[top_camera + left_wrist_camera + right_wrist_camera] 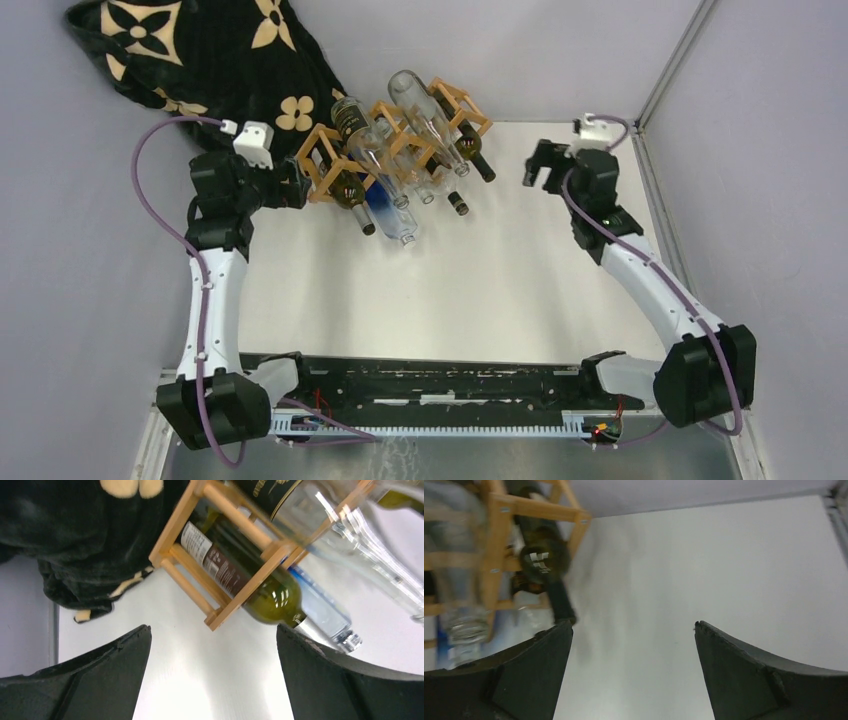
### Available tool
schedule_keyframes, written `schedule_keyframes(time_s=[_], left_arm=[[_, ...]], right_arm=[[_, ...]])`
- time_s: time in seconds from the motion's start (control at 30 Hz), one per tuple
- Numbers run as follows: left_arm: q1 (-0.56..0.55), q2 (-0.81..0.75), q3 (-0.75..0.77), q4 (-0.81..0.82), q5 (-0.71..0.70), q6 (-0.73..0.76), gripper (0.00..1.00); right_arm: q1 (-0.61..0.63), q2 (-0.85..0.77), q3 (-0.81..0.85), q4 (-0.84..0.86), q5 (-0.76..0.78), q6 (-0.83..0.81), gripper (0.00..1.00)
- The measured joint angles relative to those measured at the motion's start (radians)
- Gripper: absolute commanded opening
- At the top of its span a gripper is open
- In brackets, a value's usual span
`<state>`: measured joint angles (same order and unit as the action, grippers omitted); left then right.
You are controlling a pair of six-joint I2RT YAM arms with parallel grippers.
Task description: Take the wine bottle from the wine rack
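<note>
The wooden wine rack [311, 145] lies at the back of the table with several bottles through its cells. A green wine bottle [350, 192] with a brown and white label fills the left end cell, neck toward me. My left gripper [290, 186] is open just left of that cell. In the left wrist view the green wine bottle [265, 597] and the wine rack [176, 521] lie just ahead of the open left gripper [214, 635], nothing between the fingers. My right gripper [540, 166] hangs open to the right of the rack, apart from a dark bottle [544, 560] in the right end cell.
A black cloth [200, 60] with cream flower prints is heaped at the back left, touching the rack's left end. Clear glass bottles [400, 170] lie across the rack's middle. Grey walls close in both sides, and a metal rail [670, 75] runs along the right.
</note>
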<state>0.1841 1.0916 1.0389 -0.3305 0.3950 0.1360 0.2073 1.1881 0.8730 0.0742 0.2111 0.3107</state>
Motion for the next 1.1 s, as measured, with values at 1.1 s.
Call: schedule_keyframes(time_s=[1.1], left_arm=[[0.0, 0.097, 0.268, -0.44, 0.171, 0.038, 1.0]], right_arm=[[0.546, 0.766, 0.998, -0.562, -0.396, -0.128, 0.67]])
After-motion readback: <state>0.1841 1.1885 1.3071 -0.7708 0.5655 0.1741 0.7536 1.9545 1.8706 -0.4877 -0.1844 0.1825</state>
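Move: The clear bottle with the dark label, on top of the rack, lies about 39 cm to the left of my right hand, 5 cm farther out and near its height. The other clear bottle is some 28 cm left and 12 cm ahead; the green bottle is 46 cm left, about level, 10 cm lower. From my left hand, that labelled clear bottle lies about 20 cm right, 8 cm ahead and slightly lower. I swing my right hand about 35 cm left in a fast arc, first rising some 10 cm past the necks at the rack's right end, then sinking as much to the labelled clear bottle's neck. I turn it about 55 degrees counter-clockwise, tip it down and narrow the open fingers by nearly a third around the neck. My left hand bobs up about 6 cm, then eases down, back and right, tipping down, fingers wide. ##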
